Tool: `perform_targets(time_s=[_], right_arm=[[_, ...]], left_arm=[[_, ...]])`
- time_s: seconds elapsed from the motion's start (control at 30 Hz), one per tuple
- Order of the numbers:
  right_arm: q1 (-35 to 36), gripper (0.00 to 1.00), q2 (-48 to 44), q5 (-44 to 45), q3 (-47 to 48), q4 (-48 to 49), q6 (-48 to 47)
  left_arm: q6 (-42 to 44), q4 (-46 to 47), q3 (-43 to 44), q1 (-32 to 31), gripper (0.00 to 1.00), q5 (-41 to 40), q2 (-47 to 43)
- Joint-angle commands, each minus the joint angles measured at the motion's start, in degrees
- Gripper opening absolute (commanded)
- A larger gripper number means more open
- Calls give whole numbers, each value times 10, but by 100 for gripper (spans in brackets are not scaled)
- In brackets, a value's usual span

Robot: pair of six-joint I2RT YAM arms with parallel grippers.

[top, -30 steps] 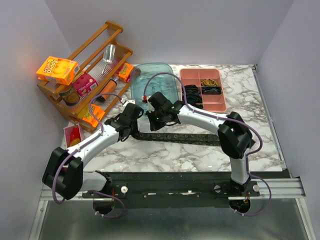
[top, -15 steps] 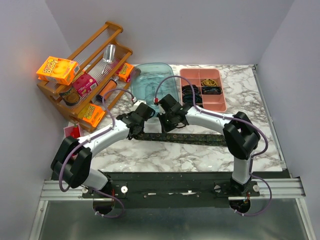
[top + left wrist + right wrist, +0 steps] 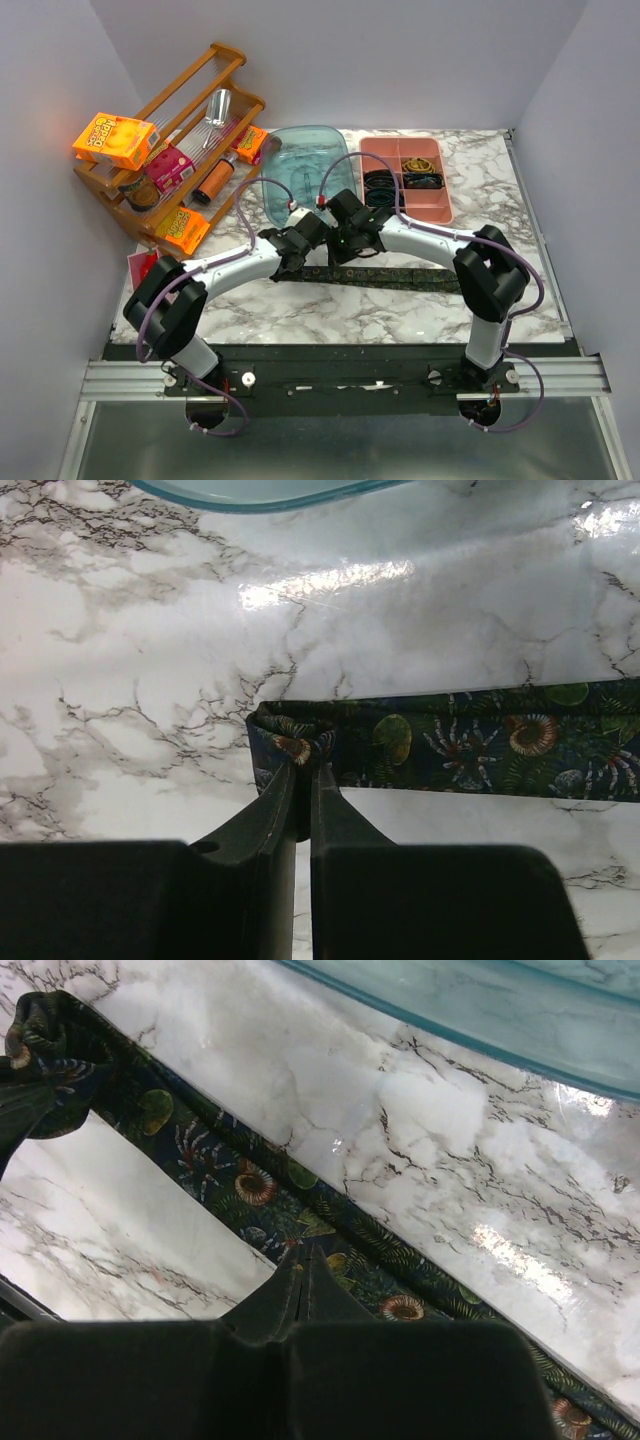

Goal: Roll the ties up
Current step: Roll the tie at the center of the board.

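One dark tie point(image 3: 400, 277) with a shell and fern print lies left to right across the marble table point(image 3: 330, 310). In the left wrist view its left end point(image 3: 290, 735) is folded over into a small bunch. My left gripper point(image 3: 303, 772) is shut on that bunch. The tie point(image 3: 480, 740) runs flat to the right from there. My right gripper point(image 3: 306, 1252) is shut, its tips resting on top of the flat tie point(image 3: 250, 1185) a short way right of the bunched end point(image 3: 45, 1035). In the top view the two grippers, left point(image 3: 293, 262) and right point(image 3: 345, 252), stand close together.
A clear teal tray point(image 3: 305, 165) lies just beyond the grippers, and a pink compartment tray point(image 3: 432, 205) holding dark coiled items is at the back right. A wooden rack point(image 3: 225, 52) with snack boxes stands at the back left. A pink box point(image 3: 143, 268) sits by the left edge.
My left gripper has travelled right along the table, carrying the tie's left end with it, so the flat length is shorter. My right gripper shifted slightly right.
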Motion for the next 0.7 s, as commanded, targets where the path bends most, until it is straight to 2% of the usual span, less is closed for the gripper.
perform_targets(time_s=[0.0, 0.23, 0.27, 0.37, 0.67], right_arm=[[-2, 1, -15, -16, -15, 17, 9], [-2, 1, -8, -19, -19, 22, 9], [-2, 1, -7, -19, -19, 23, 9], [-2, 1, -4, -21, -19, 24, 10], [-2, 1, 4, -28, -18, 27, 9]], left_arm=[[-13, 14, 17, -11, 2, 0, 21], [-23, 45, 5, -13, 21, 36, 31], [-26, 51, -3, -12, 29, 43, 28], [-37, 75, -19, -12, 44, 70, 22], [-70, 148, -51, -11, 47, 137, 22]])
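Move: Still pinching the tie's folded end, the left hand is above the strip; the spot on the tie where this fold goes lies about 4 cm to its right, level with it fore and aft, and some 4 cm below. From that hand the teal tray is about 20 cm ahead and 5 cm right, the pink organizer 20 cm ahead and 26 cm right. From the right hand, the same spot is about 7 cm left, level fore and aft, and 4 cm lower. Carrying the fold right along the tie towards the right hand, the left hand travels about 4 cm while sinking 2.5 cm, its left side tipping down some 10 degrees. Partway along, its fingers open to roughly half and let go of the fold. The right hand stays nearly in place, shut tips resting on the strip ahead of the fold. ##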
